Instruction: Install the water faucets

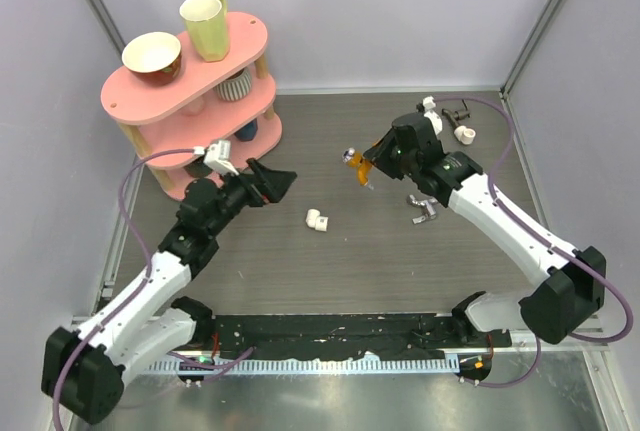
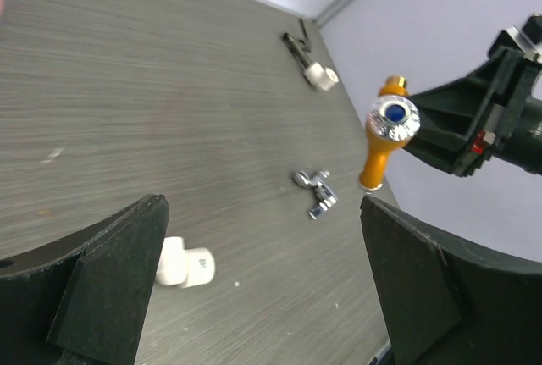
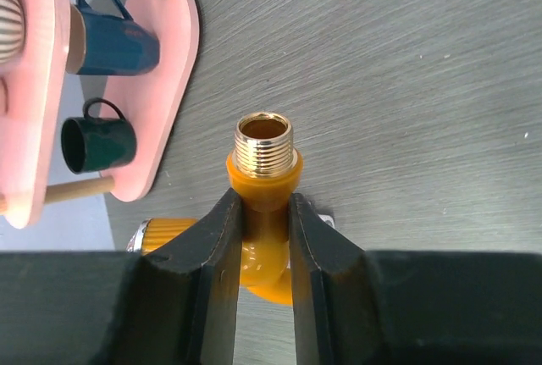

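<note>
My right gripper [image 1: 372, 163] is shut on the orange tap [image 1: 357, 169] and holds it above the table's middle. In the right wrist view the fingers [image 3: 216, 238] pinch the tap's orange body [image 3: 264, 180], its brass threaded end pointing up towards the camera and its knob off to the left. The left wrist view shows the tap [image 2: 383, 141] hanging with its silvery knob facing the camera. The short white pipe fitting [image 1: 318, 220] lies on the table between the arms. My left gripper [image 1: 275, 181] stands wide open and holds nothing, just left of and above the fitting [image 2: 186, 263].
A small silver tap piece [image 1: 424, 208] lies under the right arm. A dark tap piece with a white end [image 1: 460, 121] lies at the back right. A pink three-tier shelf [image 1: 125, 91] with cups and a bowl stands at the back left, close behind the left arm.
</note>
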`<state>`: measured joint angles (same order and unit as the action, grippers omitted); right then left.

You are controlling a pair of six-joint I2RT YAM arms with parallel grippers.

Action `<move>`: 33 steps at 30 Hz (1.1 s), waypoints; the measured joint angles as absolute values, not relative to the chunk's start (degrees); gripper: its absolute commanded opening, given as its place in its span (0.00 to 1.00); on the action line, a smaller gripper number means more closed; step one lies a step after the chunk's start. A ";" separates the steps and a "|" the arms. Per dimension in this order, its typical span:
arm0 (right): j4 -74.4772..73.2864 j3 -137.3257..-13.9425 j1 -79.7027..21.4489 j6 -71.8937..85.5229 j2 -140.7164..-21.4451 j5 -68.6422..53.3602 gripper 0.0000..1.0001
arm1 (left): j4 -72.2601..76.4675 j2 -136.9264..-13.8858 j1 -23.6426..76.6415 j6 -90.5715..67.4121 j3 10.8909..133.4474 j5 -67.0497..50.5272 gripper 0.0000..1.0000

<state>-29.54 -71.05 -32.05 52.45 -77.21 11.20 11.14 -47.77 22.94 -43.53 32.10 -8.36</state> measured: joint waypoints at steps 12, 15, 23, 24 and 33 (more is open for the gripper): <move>-24.56 -60.58 -32.01 70.74 -68.99 10.28 0.01 | 28.95 -69.17 41.56 -44.10 37.98 -2.57 0.95; -23.79 -59.42 -32.01 73.71 -68.47 9.89 0.01 | 33.43 -73.97 44.01 -44.58 40.12 -2.31 0.91; -22.72 -58.06 -32.01 78.11 -67.72 9.76 0.01 | 40.88 -81.91 48.49 -44.73 42.30 1.06 0.77; -22.68 -58.06 -32.01 78.46 -67.72 9.76 0.01 | 41.80 -83.02 48.80 -44.69 42.61 1.52 0.75; -21.65 -58.04 -32.01 80.58 -67.75 9.96 0.04 | 45.25 -89.19 49.23 -44.77 45.45 2.09 0.08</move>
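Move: The yellow faucet, held in the air by the right gripper, lies about 20 cm to the left hand's right and 3 cm ahead, roughly level with it. On the table, some 22 cm below that hand, are the white elbow, 5 cm ahead and 8 cm right, and the chrome faucet, about 9 cm ahead and 39 cm right. From the right hand, the yellow faucet's middle is some 3 cm left, 1 cm back and 1 cm below. Bring the left gripper about 20 cm to its right, quickly then easing, to the yellow faucet, turning it some 15 degrees clockwise and narrowing its wide-open fingers on the approach to pinch the stem under the knob. Meanwhile keep the right grip on the faucet, draw it back about 2 cm and roll the wrist left side up, with a slight clockwise turn, to present the knob. ##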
